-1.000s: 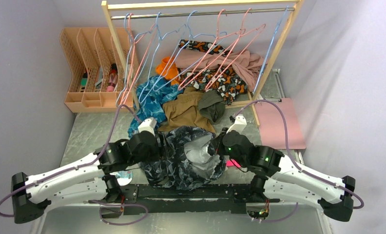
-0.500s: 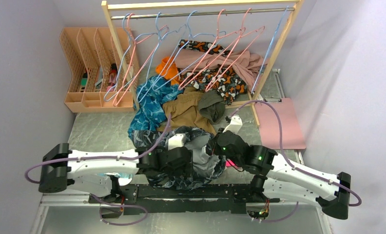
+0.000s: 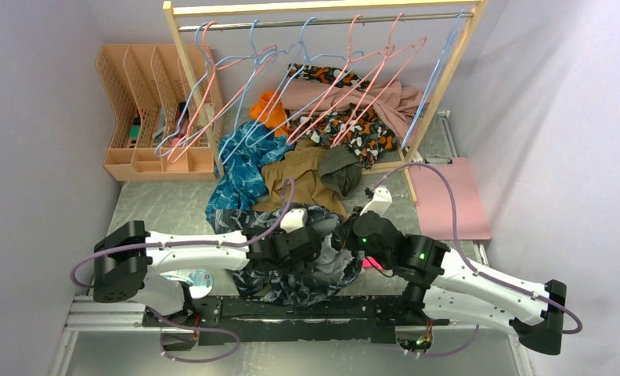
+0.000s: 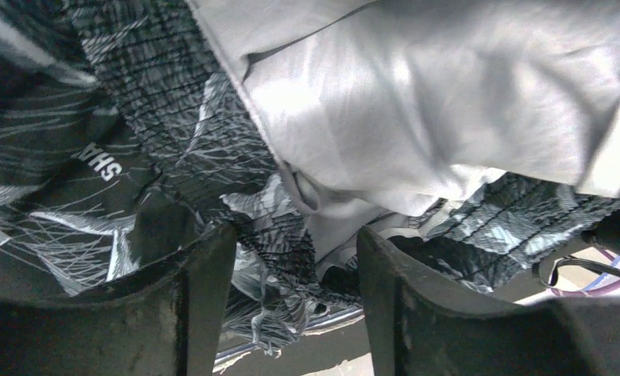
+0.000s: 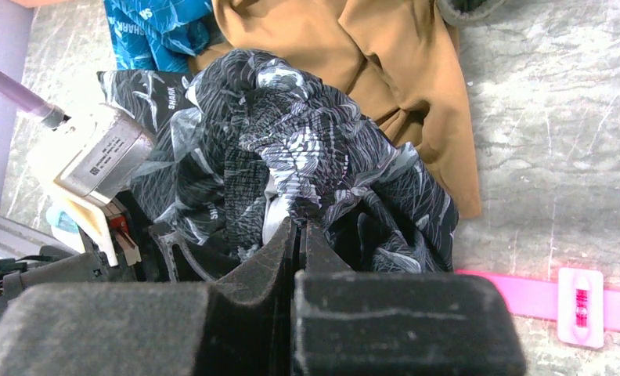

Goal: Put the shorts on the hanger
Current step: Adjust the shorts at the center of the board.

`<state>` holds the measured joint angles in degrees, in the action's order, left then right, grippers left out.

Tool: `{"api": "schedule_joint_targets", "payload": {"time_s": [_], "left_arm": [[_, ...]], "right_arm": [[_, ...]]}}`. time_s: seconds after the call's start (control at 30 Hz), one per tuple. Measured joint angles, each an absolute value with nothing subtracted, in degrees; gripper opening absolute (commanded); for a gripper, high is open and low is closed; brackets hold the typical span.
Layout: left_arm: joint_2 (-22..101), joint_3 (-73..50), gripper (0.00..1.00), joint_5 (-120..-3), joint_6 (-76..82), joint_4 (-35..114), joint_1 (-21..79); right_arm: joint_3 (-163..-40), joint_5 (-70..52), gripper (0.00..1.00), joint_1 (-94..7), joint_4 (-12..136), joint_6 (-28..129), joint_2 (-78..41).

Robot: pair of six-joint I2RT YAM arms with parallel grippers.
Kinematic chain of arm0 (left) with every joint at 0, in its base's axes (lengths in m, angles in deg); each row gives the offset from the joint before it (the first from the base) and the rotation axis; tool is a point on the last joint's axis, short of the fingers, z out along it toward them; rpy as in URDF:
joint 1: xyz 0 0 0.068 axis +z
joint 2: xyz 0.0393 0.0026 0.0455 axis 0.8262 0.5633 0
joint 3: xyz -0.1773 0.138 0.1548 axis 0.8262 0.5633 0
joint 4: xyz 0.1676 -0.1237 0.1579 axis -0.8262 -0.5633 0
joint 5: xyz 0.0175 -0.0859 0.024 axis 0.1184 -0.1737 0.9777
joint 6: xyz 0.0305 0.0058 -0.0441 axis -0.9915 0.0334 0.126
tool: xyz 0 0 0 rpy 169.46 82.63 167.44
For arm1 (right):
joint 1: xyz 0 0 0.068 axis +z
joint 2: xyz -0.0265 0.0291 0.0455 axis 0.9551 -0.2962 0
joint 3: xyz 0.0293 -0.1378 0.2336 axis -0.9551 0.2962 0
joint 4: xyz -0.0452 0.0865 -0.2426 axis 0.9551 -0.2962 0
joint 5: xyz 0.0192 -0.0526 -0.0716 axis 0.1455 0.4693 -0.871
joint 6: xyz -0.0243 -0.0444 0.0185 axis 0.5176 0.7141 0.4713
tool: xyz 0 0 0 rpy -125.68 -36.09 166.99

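The shorts (image 3: 303, 274), dark with a pale leaf print, lie bunched on the table's near edge between the two arms. My right gripper (image 3: 346, 236) is shut on a fold of the shorts (image 5: 291, 157), its fingertips (image 5: 287, 235) pressed together at the fabric. My left gripper (image 3: 316, 239) reaches across from the left, over the shorts' middle. In the left wrist view it (image 4: 295, 266) stands open, with patterned cloth and pale grey lining (image 4: 448, 102) between and beyond its fingers (image 4: 205, 298). The light-blue wire hangers (image 3: 251, 47) hang on the rail at the back, away from both grippers.
Pink hangers share the wooden rack (image 3: 183, 70). A teal garment (image 3: 240, 168), a brown garment (image 3: 299, 176) and a pile of clothes (image 3: 346, 110) lie behind the shorts. A peach file organiser (image 3: 146, 102) stands at the back left, a pink board (image 3: 448, 196) at the right.
My left arm has swung right across the shorts, bringing its gripper to the middle beside the right gripper. The left hangers on the rail have swung. The right arm has stayed put.
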<state>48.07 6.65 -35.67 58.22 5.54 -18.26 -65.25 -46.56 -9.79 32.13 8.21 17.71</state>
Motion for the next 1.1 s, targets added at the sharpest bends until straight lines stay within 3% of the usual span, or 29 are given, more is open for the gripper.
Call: {"api": "schedule_joint_targets", "payload": {"time_s": [0.1, 0.37, 0.67, 0.77, 0.83, 0.97, 1.1], "left_arm": [[47.0, 8.9, 0.5, -35.9, 58.5, 5.7, -18.3], [41.0, 13.2, 0.08, -36.4, 58.9, 5.3, -18.3], [39.0, 14.9, 0.07, -35.4, 58.7, 2.0, -18.3], [34.7, 13.8, 0.07, -32.5, 59.0, -3.5, -18.3], [31.2, 11.6, 0.07, -29.7, 59.5, -8.6, -18.3], [24.2, 6.9, 0.07, -24.4, 60.2, -15.9, -18.3], [19.7, 5.6, 0.07, -21.0, 61.1, -20.8, -18.3]], "right_arm": [[-65.2, -46.3, 0.0, -9.8, 32.0, 8.2, 17.7], [-65.2, -46.2, 0.0, -9.8, 32.0, 8.3, 17.1], [-65.2, -44.7, 0.01, -9.8, 32.1, 9.4, 17.0], [-64.7, -42.6, 0.35, -9.8, 32.6, 10.9, 17.2], [-64.5, -41.2, 0.49, -9.8, 32.6, 12.1, 17.1], [-64.5, -39.3, 0.63, -9.8, 32.7, 14.6, 15.9], [-65.4, -38.8, 0.67, -9.8, 32.6, 17.9, 13.7]]}}
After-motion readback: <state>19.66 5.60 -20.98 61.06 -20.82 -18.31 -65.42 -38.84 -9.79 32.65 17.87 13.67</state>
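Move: The near edge of the shorts' waistband lies between the left hand's open fingertips, about 1 cm to their left and 2 cm below, and the grey lining shows some 5 cm to that hand's right. From the left hand, the brown shorts lie roughly 20 cm ahead, 2 cm left. The right hand is already shut on the waistband's other part, at its fingertips; from it the pink strap lies about 13 cm right and 5 cm back. The left hand shuts its fingers on the near waistband edge while sliding about 3 cm to its left, then pulls the pinched edge left and up towards the left side of the shorts, ending some 12 cm left and 10 cm higher, with the wrist turning about 15 degrees. The right hand first keeps its hold almost still, then near the end opens and lets go of the cloth, sinking about 2 cm and easing slightly left and back over the waistband as it turns a little over 10 degrees counter-clockwise. ##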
